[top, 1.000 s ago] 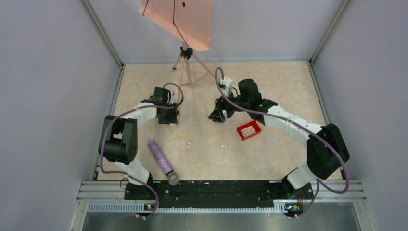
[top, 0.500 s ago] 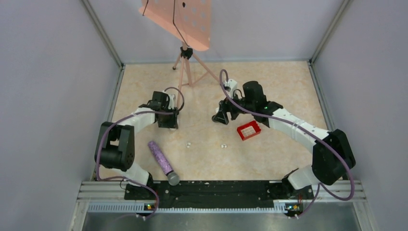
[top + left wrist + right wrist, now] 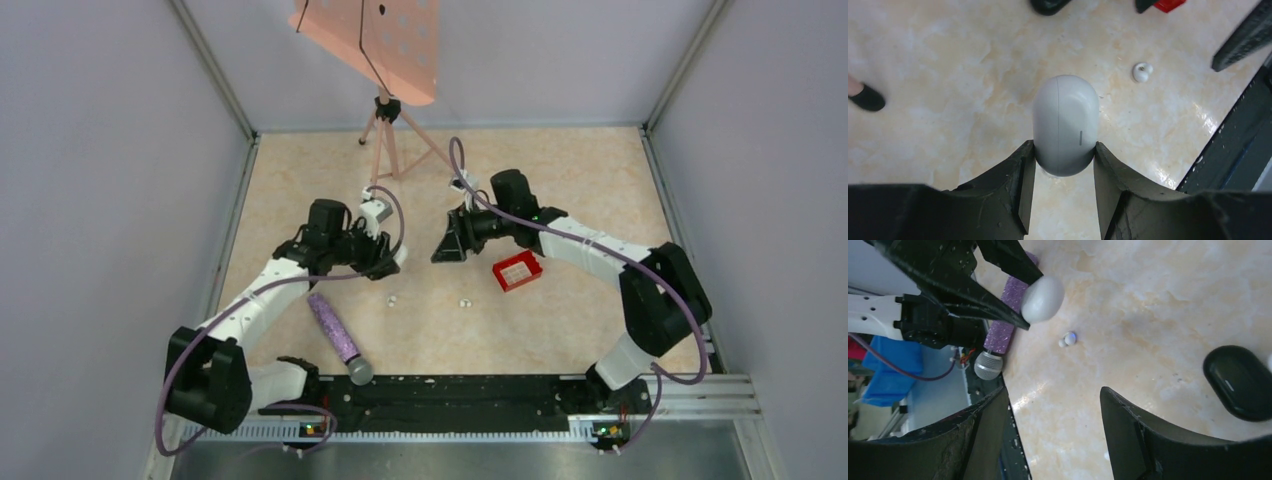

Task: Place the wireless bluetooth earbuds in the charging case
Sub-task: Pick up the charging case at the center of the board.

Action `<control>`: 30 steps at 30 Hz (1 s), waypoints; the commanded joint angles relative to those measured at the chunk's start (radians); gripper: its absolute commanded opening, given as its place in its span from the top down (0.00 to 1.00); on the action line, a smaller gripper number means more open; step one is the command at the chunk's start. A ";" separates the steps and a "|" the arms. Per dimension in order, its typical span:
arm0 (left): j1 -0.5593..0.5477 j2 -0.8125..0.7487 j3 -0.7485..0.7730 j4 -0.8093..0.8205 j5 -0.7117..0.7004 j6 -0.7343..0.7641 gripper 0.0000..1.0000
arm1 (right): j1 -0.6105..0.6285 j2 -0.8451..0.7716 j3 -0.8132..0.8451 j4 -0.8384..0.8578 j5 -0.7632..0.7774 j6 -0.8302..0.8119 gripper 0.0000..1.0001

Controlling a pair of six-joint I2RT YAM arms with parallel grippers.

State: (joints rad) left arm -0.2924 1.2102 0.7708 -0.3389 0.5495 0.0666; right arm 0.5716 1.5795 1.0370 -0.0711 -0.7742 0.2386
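The white pebble-shaped charging case [image 3: 1065,125] sits closed between my left gripper's [image 3: 1064,150] fingers, which are shut on its sides. In the top view that gripper [image 3: 390,257] hangs over the table's middle. One tiny white earbud [image 3: 391,299] lies just in front of it, also visible from the left wrist [image 3: 1142,71] and the right wrist [image 3: 1068,339]. A second earbud [image 3: 465,302] lies further right. My right gripper [image 3: 441,252] faces the case [image 3: 1043,298] from the right; its jaws [image 3: 1053,405] stand wide open and empty.
A purple-handled microphone [image 3: 338,335] lies at the near left. A red square basket [image 3: 517,270] sits under the right forearm. A pink music stand [image 3: 385,130] on a tripod stands at the back. A black oval object [image 3: 1240,382] lies by the right gripper.
The left arm has swung right and nearer, carrying its gripper toward the table's middle. The right gripper has turned to face left toward it.
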 commanded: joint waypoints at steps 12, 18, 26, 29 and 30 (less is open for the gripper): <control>-0.155 -0.037 0.130 -0.071 0.079 0.331 1.00 | 0.059 0.132 0.124 0.231 -0.205 0.215 0.33; -0.168 -0.058 0.140 -0.067 0.055 0.364 1.00 | 0.069 0.148 0.142 0.188 -0.192 0.183 0.38; -0.176 -0.078 0.140 -0.042 0.044 0.406 1.00 | 0.073 0.158 0.144 0.162 -0.193 0.146 0.64; -0.181 -0.080 0.139 -0.039 0.045 0.408 1.00 | 0.073 0.156 0.136 0.200 -0.211 0.157 0.82; -0.181 -0.081 0.138 -0.037 0.045 0.410 1.00 | 0.073 0.154 0.130 0.215 -0.215 0.164 0.84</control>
State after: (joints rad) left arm -0.4622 1.1584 0.8700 -0.4191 0.5732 0.4507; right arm 0.6331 1.7313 1.1339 0.0761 -0.9638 0.4152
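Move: The charging case is already in the left gripper's pads. The right gripper's open fingers wait about 10 cm to that hand's right, level with it fore and aft and roughly 1 cm higher, and one earbud pair lies some 10 cm below it. From the right hand the case is about 9 cm left and 2 cm lower. A black case lies 10 cm ahead and 12 cm down, and the red tray 5 cm ahead and 12 cm right, equally low. Bring the left gripper, still holding the charging case, right and up about 4 cm each and a little back, swinging clockwise some 20 degrees and tipping its fingers upward. Meanwhile reach the right gripper about 5 cm left towards it, slightly back and up, then close its fingers on the case's free end while the left keeps its hold. ##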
